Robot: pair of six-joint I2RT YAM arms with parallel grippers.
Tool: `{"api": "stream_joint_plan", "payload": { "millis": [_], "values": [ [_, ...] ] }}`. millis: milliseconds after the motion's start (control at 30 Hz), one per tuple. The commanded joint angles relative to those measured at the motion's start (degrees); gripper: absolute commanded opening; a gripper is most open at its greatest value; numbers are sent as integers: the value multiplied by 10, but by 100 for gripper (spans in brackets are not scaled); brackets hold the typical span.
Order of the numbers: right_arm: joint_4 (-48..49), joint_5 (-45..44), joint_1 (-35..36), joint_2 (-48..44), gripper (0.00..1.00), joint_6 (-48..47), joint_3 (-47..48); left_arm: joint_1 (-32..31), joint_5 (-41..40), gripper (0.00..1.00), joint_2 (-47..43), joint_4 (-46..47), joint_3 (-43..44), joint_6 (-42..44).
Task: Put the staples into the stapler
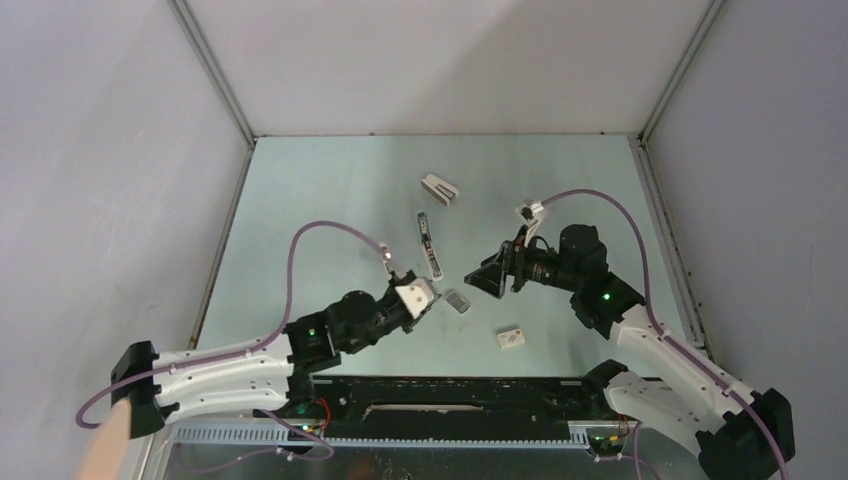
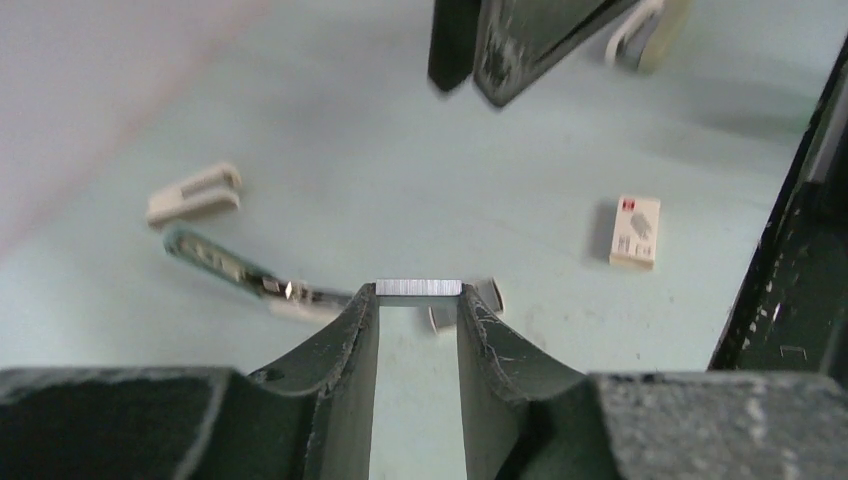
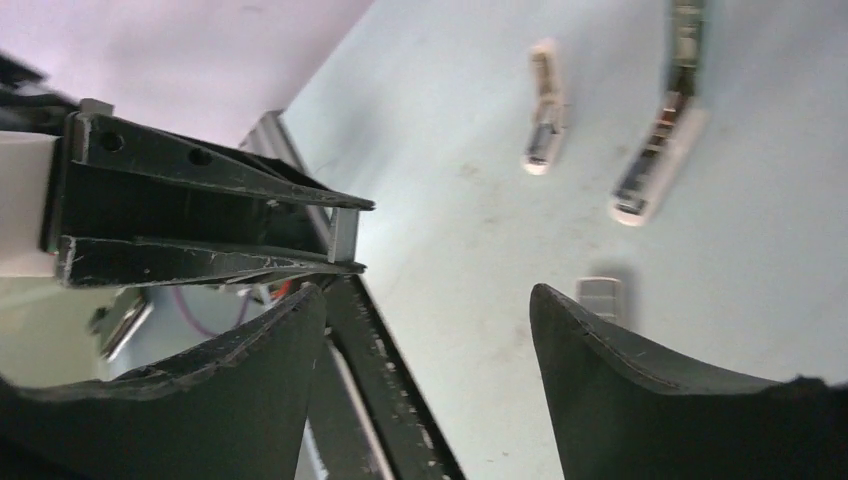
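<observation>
The staples (image 2: 419, 287), a short ribbed metal strip, are pinched end to end between the tips of my left gripper (image 2: 419, 296), well above the table. From the right wrist view the same strip (image 3: 343, 235) shows in the left gripper's tips. The stapler (image 1: 428, 245), slim and grey-green with a white end, lies opened out on the table just beyond the left gripper (image 1: 432, 290); it also shows as the stapler (image 2: 240, 272) and the stapler (image 3: 655, 160). My right gripper (image 1: 483, 283) faces the left one with its jaws wide open and nothing between them (image 3: 428, 295).
A white wedge-shaped stapler (image 1: 439, 189) lies further back. A small white box with a red mark (image 1: 511, 338) sits near the front edge. A small grey block (image 1: 457, 301) rests on the table between the two grippers. The black front rail (image 1: 450, 385) borders the near side.
</observation>
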State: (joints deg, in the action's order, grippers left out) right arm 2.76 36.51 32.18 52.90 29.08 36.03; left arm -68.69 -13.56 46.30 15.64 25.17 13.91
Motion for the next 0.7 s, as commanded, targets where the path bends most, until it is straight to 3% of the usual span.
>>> {"api": "stream_joint_plan", "payload": {
  "millis": [0,100,233,667],
  "values": [
    [-81,-146,-10,-42,78,-63,1,-2,-70,32,61,-249,86,-161],
    [-110,-231,-10,-54,78,-71,1,13,-51,34,128,-333,137,-208],
    [-111,-281,-9,-59,78,-63,-13,52,-10,35,211,-403,190,-234],
    [-104,-338,-9,-102,78,-51,-53,146,121,35,463,-468,288,-195]
  ]
}}
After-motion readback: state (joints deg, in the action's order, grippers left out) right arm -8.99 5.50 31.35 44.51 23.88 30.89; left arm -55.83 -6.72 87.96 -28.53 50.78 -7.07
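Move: The small open stapler lies about 11 cm ahead of the left gripper, 10 cm to its left and some 22 cm below. The long open stapler is roughly 15 cm ahead and 1 cm left, the staple tray about 5 cm ahead and 4 cm right, both equally far below. From the right gripper the small stapler is about 8 cm ahead, 16 cm left and 24 cm below. Keep the staple strip pinched in the left fingers and sink fast, about 17 cm, easing some 4 cm left towards the small stapler while the near-level fingers swing to point mostly down. Meanwhile draw the empty right gripper, kept open, about 8 cm right, first also forward and then down about 5 cm, turning clockwise some 30 degrees. ##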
